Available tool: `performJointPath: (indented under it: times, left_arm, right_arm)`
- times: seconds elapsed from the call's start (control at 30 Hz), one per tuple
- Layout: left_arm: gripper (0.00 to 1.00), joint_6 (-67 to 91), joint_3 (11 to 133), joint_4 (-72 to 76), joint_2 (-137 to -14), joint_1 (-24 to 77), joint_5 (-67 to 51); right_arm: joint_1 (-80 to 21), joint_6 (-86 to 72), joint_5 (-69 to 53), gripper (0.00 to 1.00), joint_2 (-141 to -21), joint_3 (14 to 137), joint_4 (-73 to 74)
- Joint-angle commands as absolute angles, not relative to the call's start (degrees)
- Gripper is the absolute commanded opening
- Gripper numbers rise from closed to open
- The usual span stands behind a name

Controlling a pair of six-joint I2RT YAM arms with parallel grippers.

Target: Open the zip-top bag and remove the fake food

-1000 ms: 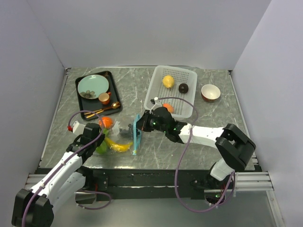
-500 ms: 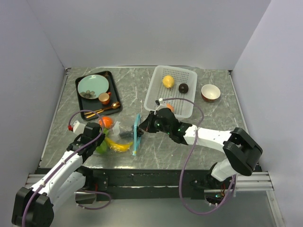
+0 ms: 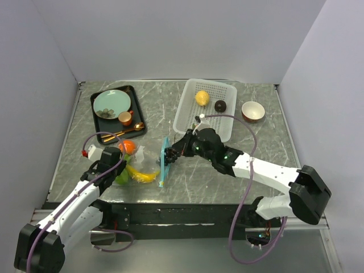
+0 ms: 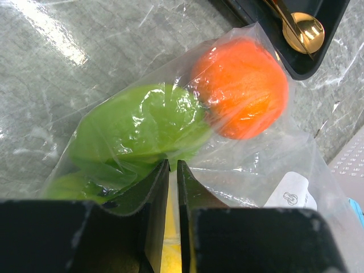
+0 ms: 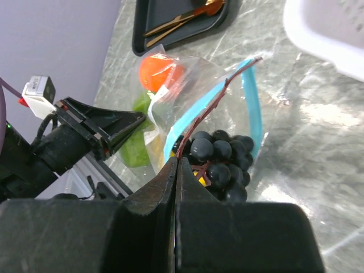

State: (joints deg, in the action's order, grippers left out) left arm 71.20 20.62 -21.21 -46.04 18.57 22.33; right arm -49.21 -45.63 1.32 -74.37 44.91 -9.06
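Note:
The zip-top bag [image 3: 142,162] lies on the table near the front edge, its teal zipper strip [image 3: 164,162] standing open toward the right. My left gripper [image 3: 118,170] is shut on the bag's closed end, plastic pinched just below the lime [image 4: 142,128] and the orange [image 4: 242,88]. My right gripper [image 5: 175,162] is shut on the stem of the black grapes, drawing them out through the bag's mouth. A yellow banana [image 3: 142,175] shows through the plastic. A lemon [image 3: 202,98] and a dark brown ball [image 3: 220,106] lie in the white basket [image 3: 187,108].
A black tray [image 3: 132,96] at the back left holds a teal plate [image 3: 112,104], a small orange cup [image 3: 125,118] and a gold spoon [image 3: 122,134]. A red bowl [image 3: 252,111] stands right of the basket. Walls enclose the table on three sides.
The right arm's forearm and elbow have swung out to the right while its gripper draws the grapes out through the bag's mouth. The left arm and the bag have hardly moved.

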Motion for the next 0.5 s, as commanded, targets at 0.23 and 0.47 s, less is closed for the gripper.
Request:
performJointPath:
  times: [0.23,0.47]
  left_arm:
    - [0.18,70.3,21.1,-22.7,-46.0,18.3,22.3]
    - [0.18,70.0,21.4,-22.3,-46.1,18.3,21.8]
  right_arm:
    - [-43.3,-41.1,3.5,0.00,-65.2,50.4,-1.1]
    - [-34.3,-37.4,0.5,0.00,-65.2,58.7,5.2]
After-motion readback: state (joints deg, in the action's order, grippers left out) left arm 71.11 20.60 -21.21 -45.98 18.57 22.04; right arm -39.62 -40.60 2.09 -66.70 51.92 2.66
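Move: The right hand holds the grapes by their stem, still in the bag's mouth, whose blue zip strip is about 4 cm to its left and 13 cm below. The basket's middle lies some 21 cm ahead, 12 cm right and 14 cm lower; in the basket, the lemon is about 26 cm ahead and 11 cm right, the avocado 23 cm ahead and 18 cm right. From the left hand the basket is 21 cm ahead and 34 cm right. Still pinching the stem in shut fingers, the right hand draws the grapes clear of the bag's mouth and carries them towards the basket, first mostly right, then right, up and forward ever faster: about 6 cm right, 6 cm up and 4 cm forward. The wrist turns some 10 degrees clockwise, fingertips rising slightly. The left hand stays on the bag among the other food. ##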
